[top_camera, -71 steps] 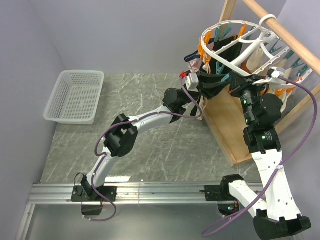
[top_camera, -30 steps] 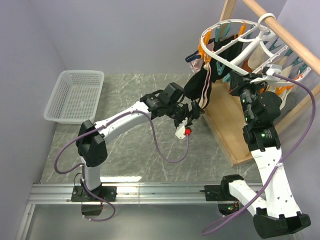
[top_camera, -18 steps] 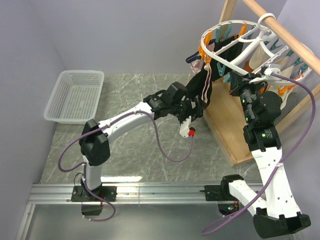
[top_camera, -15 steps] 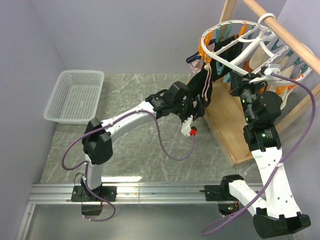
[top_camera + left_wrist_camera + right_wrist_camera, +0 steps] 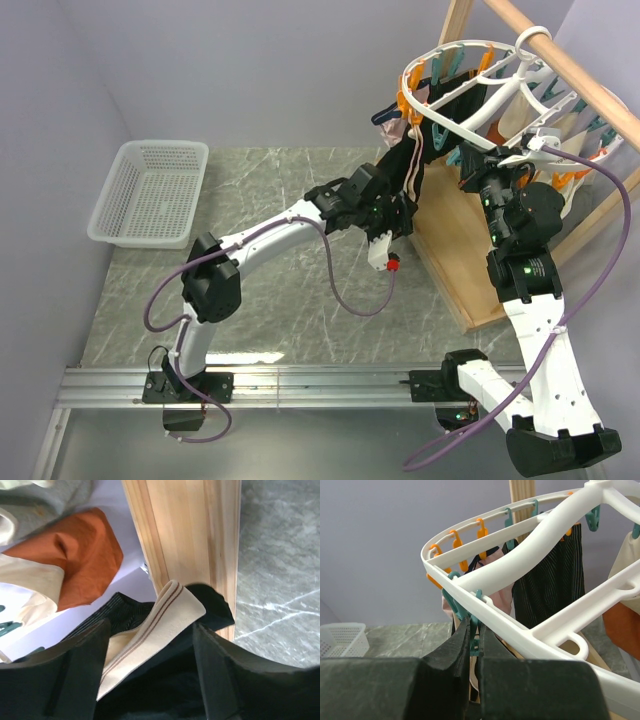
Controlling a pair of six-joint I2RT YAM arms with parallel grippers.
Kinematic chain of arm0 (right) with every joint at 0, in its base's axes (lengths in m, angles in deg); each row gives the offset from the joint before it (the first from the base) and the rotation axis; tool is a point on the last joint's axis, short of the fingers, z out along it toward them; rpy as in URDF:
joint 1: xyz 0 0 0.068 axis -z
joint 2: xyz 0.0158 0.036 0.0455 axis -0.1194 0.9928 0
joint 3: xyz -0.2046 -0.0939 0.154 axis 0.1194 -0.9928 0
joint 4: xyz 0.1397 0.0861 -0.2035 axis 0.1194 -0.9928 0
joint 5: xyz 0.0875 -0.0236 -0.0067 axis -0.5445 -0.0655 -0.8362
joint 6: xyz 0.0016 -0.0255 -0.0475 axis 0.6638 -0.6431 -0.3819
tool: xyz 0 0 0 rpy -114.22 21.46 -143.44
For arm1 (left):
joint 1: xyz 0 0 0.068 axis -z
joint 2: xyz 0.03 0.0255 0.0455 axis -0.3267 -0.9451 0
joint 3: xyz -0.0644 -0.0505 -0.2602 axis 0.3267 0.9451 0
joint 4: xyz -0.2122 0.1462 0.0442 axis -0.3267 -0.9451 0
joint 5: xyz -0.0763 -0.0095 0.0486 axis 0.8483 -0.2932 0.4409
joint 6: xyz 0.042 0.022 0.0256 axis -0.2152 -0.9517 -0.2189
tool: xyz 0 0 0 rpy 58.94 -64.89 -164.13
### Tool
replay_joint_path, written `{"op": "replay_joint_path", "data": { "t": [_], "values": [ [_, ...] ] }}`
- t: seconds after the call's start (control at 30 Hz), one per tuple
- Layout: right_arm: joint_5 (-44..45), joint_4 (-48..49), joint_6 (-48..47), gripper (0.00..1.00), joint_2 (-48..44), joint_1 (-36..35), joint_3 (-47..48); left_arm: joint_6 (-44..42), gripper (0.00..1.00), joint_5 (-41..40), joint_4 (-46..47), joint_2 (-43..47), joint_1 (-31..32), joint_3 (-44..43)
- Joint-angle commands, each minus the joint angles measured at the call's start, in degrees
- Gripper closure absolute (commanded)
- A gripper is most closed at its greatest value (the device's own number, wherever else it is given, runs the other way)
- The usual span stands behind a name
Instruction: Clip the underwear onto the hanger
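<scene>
The black underwear [image 5: 397,172] with its tan waistband [image 5: 155,625] hangs from the left side of the round white hanger [image 5: 455,128]. My left gripper [image 5: 398,212] is at the garment's lower part. It is open, and the waistband and black fabric [image 5: 160,680] lie between its wide-apart fingers [image 5: 75,670]. My right gripper [image 5: 470,178] sits under the hanger's rim [image 5: 540,535] and is shut on a teal clip [image 5: 476,636]. More orange and teal clips [image 5: 481,530] dangle along the ring.
A white mesh basket [image 5: 150,190] stands at the back left. The wooden rod [image 5: 570,70] carries the hanger, with a wooden post [image 5: 185,535] and base board [image 5: 455,240] close behind the underwear. Rust-brown [image 5: 75,555] and cream [image 5: 30,585] garments hang nearby.
My left arm dropped away from the hanger, down to the hanging underwear, and its jaws have opened wider. The right arm has stayed put.
</scene>
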Motion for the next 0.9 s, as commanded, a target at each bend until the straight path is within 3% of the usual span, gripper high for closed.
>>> {"op": "replay_joint_path", "data": {
  "t": [0.0,0.17,0.27,0.3,0.4,0.47,0.5,0.73,0.87],
  "values": [
    [-4.56,-1.48,-0.61,1.00,-0.36,-0.25,1.00,-3.05,0.30,-3.31,-2.50,-1.55,0.27,-4.22],
    [-4.64,-1.39,-0.61,1.00,-0.80,-0.25,0.56,-3.22,0.33,-4.98,-3.48,-2.26,0.18,-6.42],
    [-4.73,-1.30,-0.70,1.00,-0.97,-0.33,0.38,-3.57,0.52,-5.86,-3.82,-2.26,0.18,-6.68],
    [-4.73,-1.30,-0.62,1.00,-0.89,-0.25,0.38,-3.58,0.64,-6.04,-3.91,-2.26,0.18,-6.94],
    [-4.64,-1.21,-0.53,1.00,-0.89,-0.16,0.38,-2.70,0.83,-5.52,-5.40,-2.70,0.27,-8.87],
    [-4.64,-0.86,-0.61,1.00,-0.97,-0.25,0.29,-1.21,0.90,-4.64,-6.63,-3.05,0.18,-10.63],
    [-4.73,-0.86,-0.61,1.00,-0.97,-0.25,0.29,-0.16,1.00,-4.03,-6.38,-3.05,0.18,-11.07],
    [-4.47,-0.42,-0.61,1.00,-0.98,-0.25,0.20,11.00,1.00,3.53,-6.82,-2.35,-0.70,-14.59],
    [-4.38,-0.25,-0.61,1.00,-1.24,-0.25,0.11,23.72,1.00,7.32,3.08,1.06,-1.75,-10.92]
  ]
}}
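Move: Between the left hand's open fingertips runs the loose end of the underwear's waistband; the stretch to pinch is roughly 2 cm ahead, hardly to either side and level with the hand. The teal clip held by the right hand is some 12 cm to the right, level front to back and about 21 cm higher; the orange clips sit about 10 cm ahead and 20 cm up. From the right hand, the waistband is about 12 cm left and 21 cm below. Easing forward about 2 cm, the left hand takes the waistband between its spread fingers and shuts them, pinching it near its loose end. It then lifts the band about 4 cm towards the teal clip's height, the wrist starting to tip the fingers downward by roughly 10 degrees. The right hand stays put and keeps its squeeze on the teal clip. ##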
